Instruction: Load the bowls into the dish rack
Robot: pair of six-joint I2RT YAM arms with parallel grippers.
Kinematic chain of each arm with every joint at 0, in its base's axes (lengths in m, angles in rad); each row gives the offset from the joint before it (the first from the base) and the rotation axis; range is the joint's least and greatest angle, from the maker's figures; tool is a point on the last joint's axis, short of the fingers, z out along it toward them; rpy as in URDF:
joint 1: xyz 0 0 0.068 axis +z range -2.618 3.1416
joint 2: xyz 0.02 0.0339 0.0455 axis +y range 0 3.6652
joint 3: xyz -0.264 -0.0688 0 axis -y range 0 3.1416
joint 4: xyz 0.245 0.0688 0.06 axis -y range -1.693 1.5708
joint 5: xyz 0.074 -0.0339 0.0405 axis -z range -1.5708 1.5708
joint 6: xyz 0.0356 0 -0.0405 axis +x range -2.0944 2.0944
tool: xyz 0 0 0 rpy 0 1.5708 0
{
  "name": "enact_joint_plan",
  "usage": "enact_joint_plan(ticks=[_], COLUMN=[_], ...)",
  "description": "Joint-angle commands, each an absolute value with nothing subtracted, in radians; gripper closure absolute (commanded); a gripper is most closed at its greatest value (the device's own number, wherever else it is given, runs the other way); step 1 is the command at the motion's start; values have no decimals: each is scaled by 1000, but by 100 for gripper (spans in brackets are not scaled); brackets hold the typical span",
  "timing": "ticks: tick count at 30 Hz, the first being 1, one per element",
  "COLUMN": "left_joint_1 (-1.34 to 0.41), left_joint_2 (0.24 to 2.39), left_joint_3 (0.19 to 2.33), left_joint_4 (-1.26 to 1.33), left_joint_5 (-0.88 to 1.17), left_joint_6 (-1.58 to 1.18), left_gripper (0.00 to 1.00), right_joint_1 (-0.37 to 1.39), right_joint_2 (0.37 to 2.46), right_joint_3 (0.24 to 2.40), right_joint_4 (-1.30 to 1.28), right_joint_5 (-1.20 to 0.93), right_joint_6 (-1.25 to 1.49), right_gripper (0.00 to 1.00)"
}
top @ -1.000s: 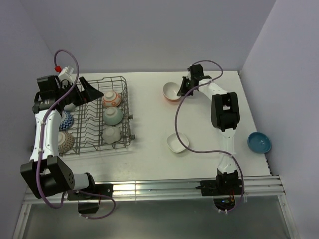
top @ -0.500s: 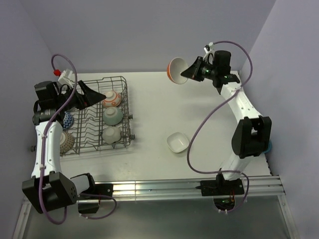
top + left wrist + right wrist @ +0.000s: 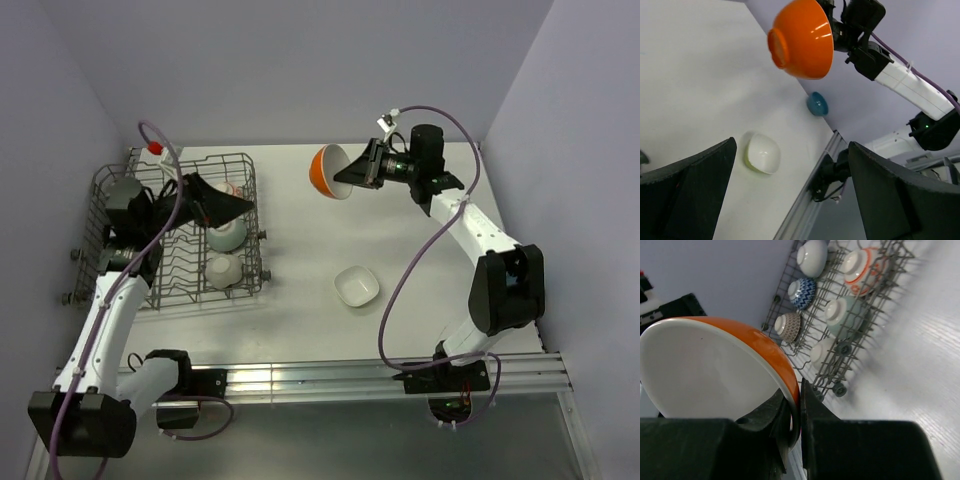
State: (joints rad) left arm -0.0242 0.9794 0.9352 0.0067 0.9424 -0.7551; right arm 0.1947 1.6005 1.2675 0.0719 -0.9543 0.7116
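My right gripper (image 3: pixel 358 172) is shut on the rim of an orange bowl with a white inside (image 3: pixel 330 172), held in the air on its side right of the dish rack (image 3: pixel 175 272). In the right wrist view the fingers (image 3: pixel 799 412) pinch that bowl's rim (image 3: pixel 715 367), and the rack (image 3: pixel 867 300) holds several bowls: pale green (image 3: pixel 842 310), red-orange patterned (image 3: pixel 865 262), blue-patterned (image 3: pixel 802 292). My left gripper (image 3: pixel 232 205) hangs open over the rack's far right corner, with nothing in it. The left wrist view faces the orange bowl (image 3: pixel 802 37).
A white square bowl (image 3: pixel 356 286) lies on the table between the arms, also seen as the white square bowl (image 3: pixel 762 153) in the left wrist view. A blue bowl (image 3: pixel 817 104) sits near the table's right edge. An aluminium rail (image 3: pixel 330 378) runs along the front.
The right arm lifted the orange bowl off the table and carried it left toward the rack. The left arm swung right over the rack, its gripper still open.
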Motion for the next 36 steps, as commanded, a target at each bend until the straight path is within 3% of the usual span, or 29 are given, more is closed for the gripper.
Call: enact_joint_plan(ticks=[1, 10, 33, 36], left_joint_1=[-135, -279, -339, -344], left_joint_2=[1014, 1100, 1140, 1141], left_joint_3=[917, 936, 960, 962], left_joint_4=[136, 201, 219, 210], left_joint_5=[847, 747, 718, 721], left_joint_6=[-862, -998, -1049, -1046], left_gripper=[0, 0, 0, 4], right_joint_1=[265, 359, 456, 462], right_joint_2=[1520, 1571, 1623, 1631], right_joint_3=[1295, 1361, 1430, 1440], right_joint_4=[118, 23, -126, -149], right_joint_5=[-968, -931, -851, -835], right_joint_6=[672, 580, 425, 400], right_gripper=[100, 100, 100, 100])
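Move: The orange bowl, held by its rim in the right gripper, is about 20 cm to the left hand's right, 9 cm ahead and a few cm lower. Below the left hand in the rack, some 27 cm down, are the green bowl (9 ahead, 5 left) and the pale bowl (level, 6 left). From the right hand, the open left gripper is about 25 cm left, 8 back and slightly higher; the white dish is 13 cm straight back and 26 below. Towards each other, the hands close in for a handover: the right carries the orange bowl about 8 cm left and 5 back, quickly then easing off, turning a little counter-clockwise and keeping its rim pinch. The left comes about 8 cm right, rolling some 15 degrees about its fingers, which stay wide open and bring their tips up to the bowl's outside and foot; contact can't be made out. ##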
